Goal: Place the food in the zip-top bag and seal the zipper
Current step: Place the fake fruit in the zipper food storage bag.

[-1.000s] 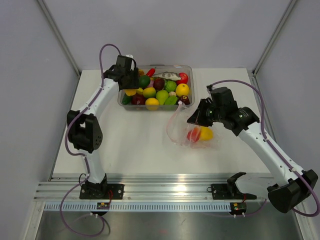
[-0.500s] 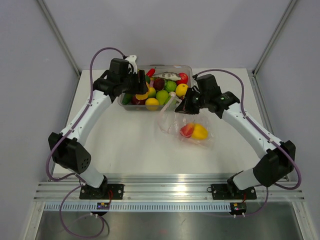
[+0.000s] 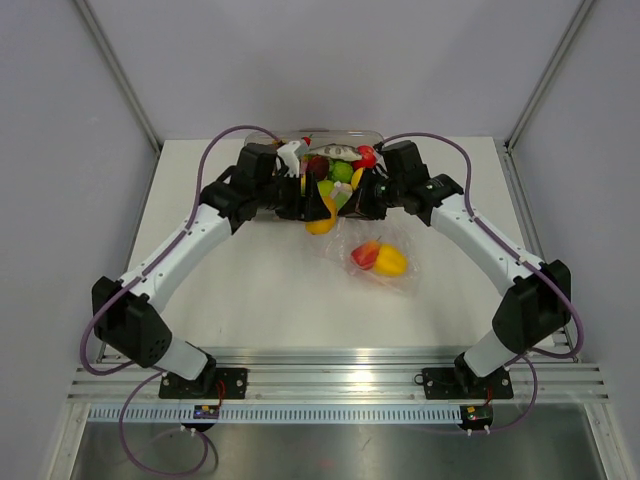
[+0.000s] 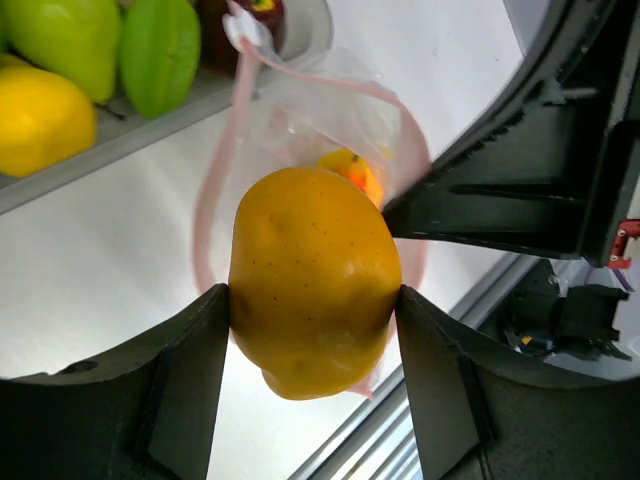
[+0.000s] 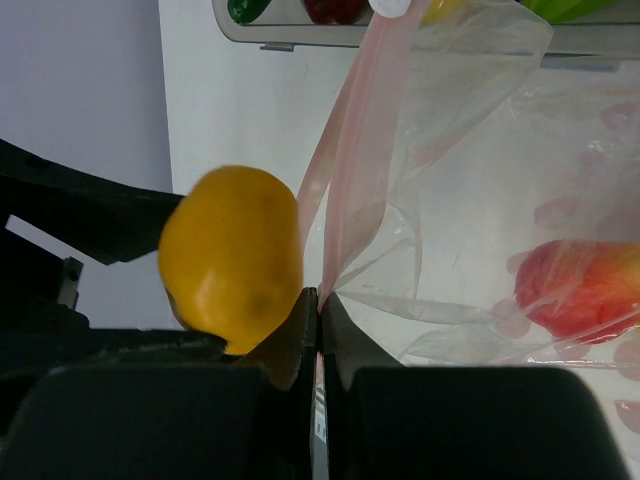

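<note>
My left gripper (image 4: 310,302) is shut on a yellow-orange toy fruit (image 4: 312,280) and holds it just above the open mouth of the zip-top bag (image 4: 335,105). The pinkish zipper (image 4: 232,130) loops round behind the fruit. In the top view this fruit (image 3: 322,222) hangs under the left gripper (image 3: 316,208), in front of the tub. My right gripper (image 5: 318,298) is shut on the zipper strip (image 5: 355,170) and holds the mouth up. The bag (image 3: 378,262) lies on the table with a red piece (image 3: 364,255) and a yellow piece (image 3: 390,262) inside.
A rigid clear tub (image 3: 372,135) at the back of the table holds several more toy fruits, green, yellow, red and dark. The two gripper bodies sit very close together in front of it. The metal rail (image 3: 340,382) runs along the near edge.
My left gripper has carried the yellow-orange fruit from the tub rightward to the bag mouth. The right gripper has pulled the bag's mouth left and back toward the tub.
</note>
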### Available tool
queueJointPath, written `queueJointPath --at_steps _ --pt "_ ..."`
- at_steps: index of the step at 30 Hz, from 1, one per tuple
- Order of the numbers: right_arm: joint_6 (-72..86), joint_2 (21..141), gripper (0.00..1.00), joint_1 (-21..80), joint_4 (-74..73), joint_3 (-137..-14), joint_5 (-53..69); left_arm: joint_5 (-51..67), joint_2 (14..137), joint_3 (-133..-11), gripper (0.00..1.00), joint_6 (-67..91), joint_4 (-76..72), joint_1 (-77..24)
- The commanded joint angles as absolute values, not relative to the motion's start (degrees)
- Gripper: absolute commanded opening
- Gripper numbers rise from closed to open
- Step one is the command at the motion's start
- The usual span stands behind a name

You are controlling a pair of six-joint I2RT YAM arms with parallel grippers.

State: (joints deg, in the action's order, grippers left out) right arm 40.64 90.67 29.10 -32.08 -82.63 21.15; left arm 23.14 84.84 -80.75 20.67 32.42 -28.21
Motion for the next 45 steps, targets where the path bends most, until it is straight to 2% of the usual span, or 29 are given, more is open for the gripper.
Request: queueJointPath --at_steps 1,5,7,10,12,13,14,21,26,31,34,40,45 --pt "41.66 88.07 0.05 29.62 -29.27 -83.15 23.38 27.33 85.77 -79.72 0.38 23.55 26.54 -30.23" --pt "42.62 85.0 0.05 29.71 -28.3 -81.13 24.08 25.15 88.85 -81.2 0.38 24.43 26.54 -33.48" --pt "42.89 82.81 0.05 29.79 -28.04 -79.37 24.17 24.79 89.73 -81.74 0.42 24.52 26.63 -34.01" --pt "43.42 79.56 0.05 29.71 -27.86 -76.82 23.73 25.31 90.17 -82.0 0.6 24.17 26.89 -34.54" --pt "43.86 77.97 0.06 29.79 -27.34 -75.16 23.47 25.75 90.35 -82.09 0.78 23.91 27.59 -34.89" --pt "43.94 76.91 0.06 29.71 -27.25 -74.8 23.47 25.93 90.7 -82.18 0.92 23.91 27.77 -34.98" --pt "44.12 76.47 0.06 29.71 -27.16 -74.53 23.38 26.88 90.7 -82.35 0.99 23.91 27.95 -35.15" --pt "42.54 73.74 0.06 29.71 -31.45 -72.95 19.87 32.59 87.72 -85.78 0.99 21.46 31.63 -35.51" --pt "39.91 67.51 0.06 29.79 -40.51 -71.11 8.99 35.69 82.54 -89.11 0.99 15.22 38.04 -35.16" --pt "38.59 59.17 0.06 29.62 -46.57 -68.21 3.09 26.73 78.32 -86.41 0.99 17.57 37.45 -32.26" --pt "38.5 56.09 0.07 29.71 -49.56 -67.68 1.41 20.14 79.88 -85.86 0.99 19.78 35.15 -28.49" --pt "38.23 53.53 0.06 29.79 -52.64 -68.99 1.67 -2.41 95.5 -102.9 0.99 10.73 47.1 -26.02" --pt "37.97 53.96 0.07 29.62 -52.12 -69.69 1.84 -9.93 105.27 -111.51 0.99 8.44 46.84 -25.66"
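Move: The orange-yellow fruit is in your left gripper; the open bag mouth it goes to lies about 5 cm to that gripper's right, level fore-and-aft and 5 cm lower. The peach in the bag is some 9 cm right and 6 back, the pepper 14 right and 7 back, both about 13 below. The produce bin's middle is 11 cm ahead, 1 left, 18 below. From the right gripper, the fruit sits about 6 cm left and 1 back, level. Bring the left gripper right and down into the bag mouth, about 5 cm right and 4 down, easing back slightly; open wide to let the fruit go. Then rise clear and swing forward and left over the bin, turning some 25 degrees. Keep the right fingers shut on the zipper edge and carry the bag back and up, then on back and right, about 12 cm each way in all. ##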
